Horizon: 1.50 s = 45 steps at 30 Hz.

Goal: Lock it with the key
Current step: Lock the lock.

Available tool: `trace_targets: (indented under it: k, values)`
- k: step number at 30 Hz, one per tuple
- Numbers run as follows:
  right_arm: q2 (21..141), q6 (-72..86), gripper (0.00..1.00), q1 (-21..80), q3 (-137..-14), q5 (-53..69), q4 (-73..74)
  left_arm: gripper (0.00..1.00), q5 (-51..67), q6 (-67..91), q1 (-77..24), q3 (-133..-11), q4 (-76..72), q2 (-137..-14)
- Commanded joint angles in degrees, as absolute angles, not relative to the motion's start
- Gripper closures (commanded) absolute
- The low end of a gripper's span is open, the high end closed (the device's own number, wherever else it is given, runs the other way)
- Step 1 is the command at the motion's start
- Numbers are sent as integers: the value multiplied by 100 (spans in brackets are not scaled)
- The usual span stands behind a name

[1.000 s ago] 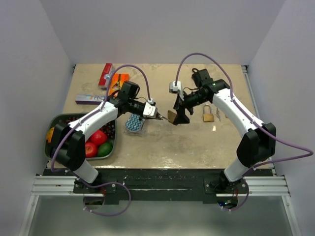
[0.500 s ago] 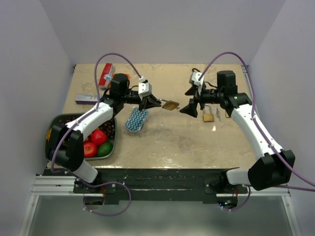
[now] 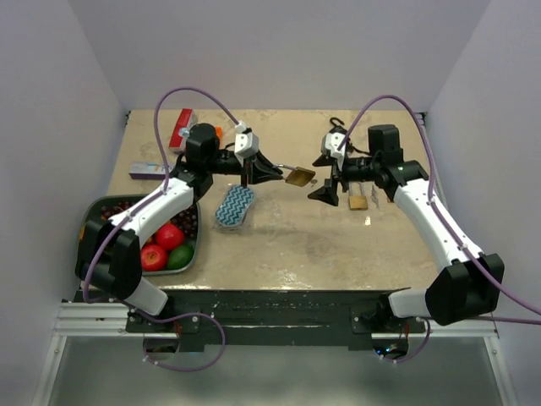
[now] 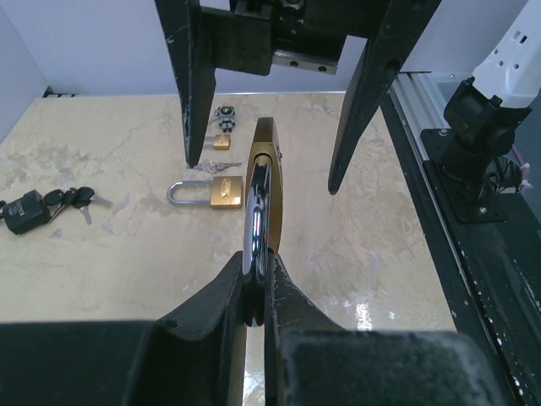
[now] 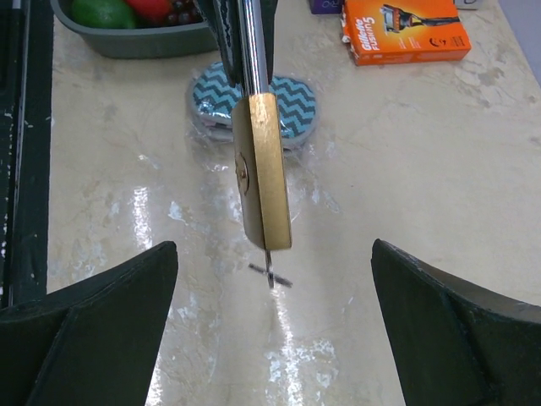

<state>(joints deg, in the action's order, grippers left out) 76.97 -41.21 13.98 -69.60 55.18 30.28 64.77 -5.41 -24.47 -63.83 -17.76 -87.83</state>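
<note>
My left gripper (image 3: pixel 279 172) is shut on the steel shackle of a brass padlock (image 3: pixel 297 178) and holds it in the air above the table's middle. In the left wrist view the shackle (image 4: pixel 256 211) is pinched between my fingertips, with the brass body pointing away. A thin key (image 5: pixel 269 272) sticks out of the padlock's (image 5: pixel 264 169) bottom end. My right gripper (image 3: pixel 326 178) faces that end, wide open. Its fingers (image 5: pixel 110 321) stand on either side of the key without touching it.
A second brass padlock (image 3: pixel 358 201) lies on the table right of my right gripper. A small padlock with keys (image 4: pixel 221 141) lies right of it, and a black lock with keys (image 4: pixel 25 211) lies further back. A zigzag pouch (image 3: pixel 234 205), a fruit tray (image 3: pixel 91 213) and boxes (image 3: pixel 180 127) sit left.
My left gripper has carried the padlock away from the near side. My right arm has moved up and a little to the right, still in front of the key end.
</note>
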Motion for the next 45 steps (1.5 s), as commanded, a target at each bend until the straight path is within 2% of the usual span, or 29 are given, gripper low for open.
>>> trace_targets:
  k: [1, 5, 8, 9, 12, 14, 25, 26, 29, 40, 45]
  values:
    - [7726, -4157, 3, 1582, -7128, 5792, 2786, 100, 6680, -229, -2558, -6574, -2566, -8385]
    - [7778, -4122, 12, 1714, -7146, 5775, 2742, 100, 6601, -70, -2575, -6504, -2707, -8350]
    - [7805, -4122, 25, 1767, -7128, 5766, 2751, 100, 6565, -44, -2584, -6478, -2804, -8332]
    - [7813, -4122, 32, 1784, -7137, 5757, 2751, 100, 6557, -35, -2593, -6469, -2821, -8332]
    - [7831, -4105, 43, 1784, -7154, 5748, 2742, 100, 6548, -35, -2593, -6460, -2830, -8332]
    - [7857, -4061, 44, 1802, -7189, 5739, 2716, 100, 6548, -35, -2602, -6460, -2839, -8341]
    - [7831, -3823, 77, 1960, -7260, 5634, 2505, 100, 6583, 193, -2672, -6319, -2804, -8350]
    - [7831, -3797, 86, 1960, -7251, 5616, 2470, 100, 6574, 185, -2672, -6302, -2786, -8358]
    - [7822, -3701, 100, 2021, -7268, 5590, 2312, 100, 6592, 176, -2707, -6293, -2690, -8376]
    - [7936, -3727, 100, 2557, -7365, 5853, 2312, 100, 6583, 53, -2909, -6179, -2803, -8499]
    - [7875, -3077, 100, 2812, -7155, 5924, 1355, 100, 6679, 35, -2997, -6012, -2970, -8560]
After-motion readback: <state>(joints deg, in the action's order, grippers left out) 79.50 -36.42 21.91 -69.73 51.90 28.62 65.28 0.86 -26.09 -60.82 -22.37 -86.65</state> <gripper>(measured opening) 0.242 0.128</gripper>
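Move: The padlock's body, its shackle held in the left fingers and a key in its far end, lies about 6 cm to the left hand's right and 1 cm nearer the base. From the wide-open right hand that body is some 6 cm to the left, level in reach and 2 cm lower. On the table, 25 cm or so below the right hand, a spare padlock lies about 10 cm ahead and 13 cm right, the zigzag packet 5 cm ahead and 26 cm left. The right hand slides its open fingers about 4 cm left over the padlock's body, drawing back some 2 cm and sinking slightly as it goes; the fingers close from wide open and pinch the body's two faces, then keep that grip while the hand eases left towards the left gripper. The left hand keeps its shut grip on the shackle, drifts about 2 cm back and rises a little before sinking again, and towards the end the two hands seem to bear towards each other along the shackle. ##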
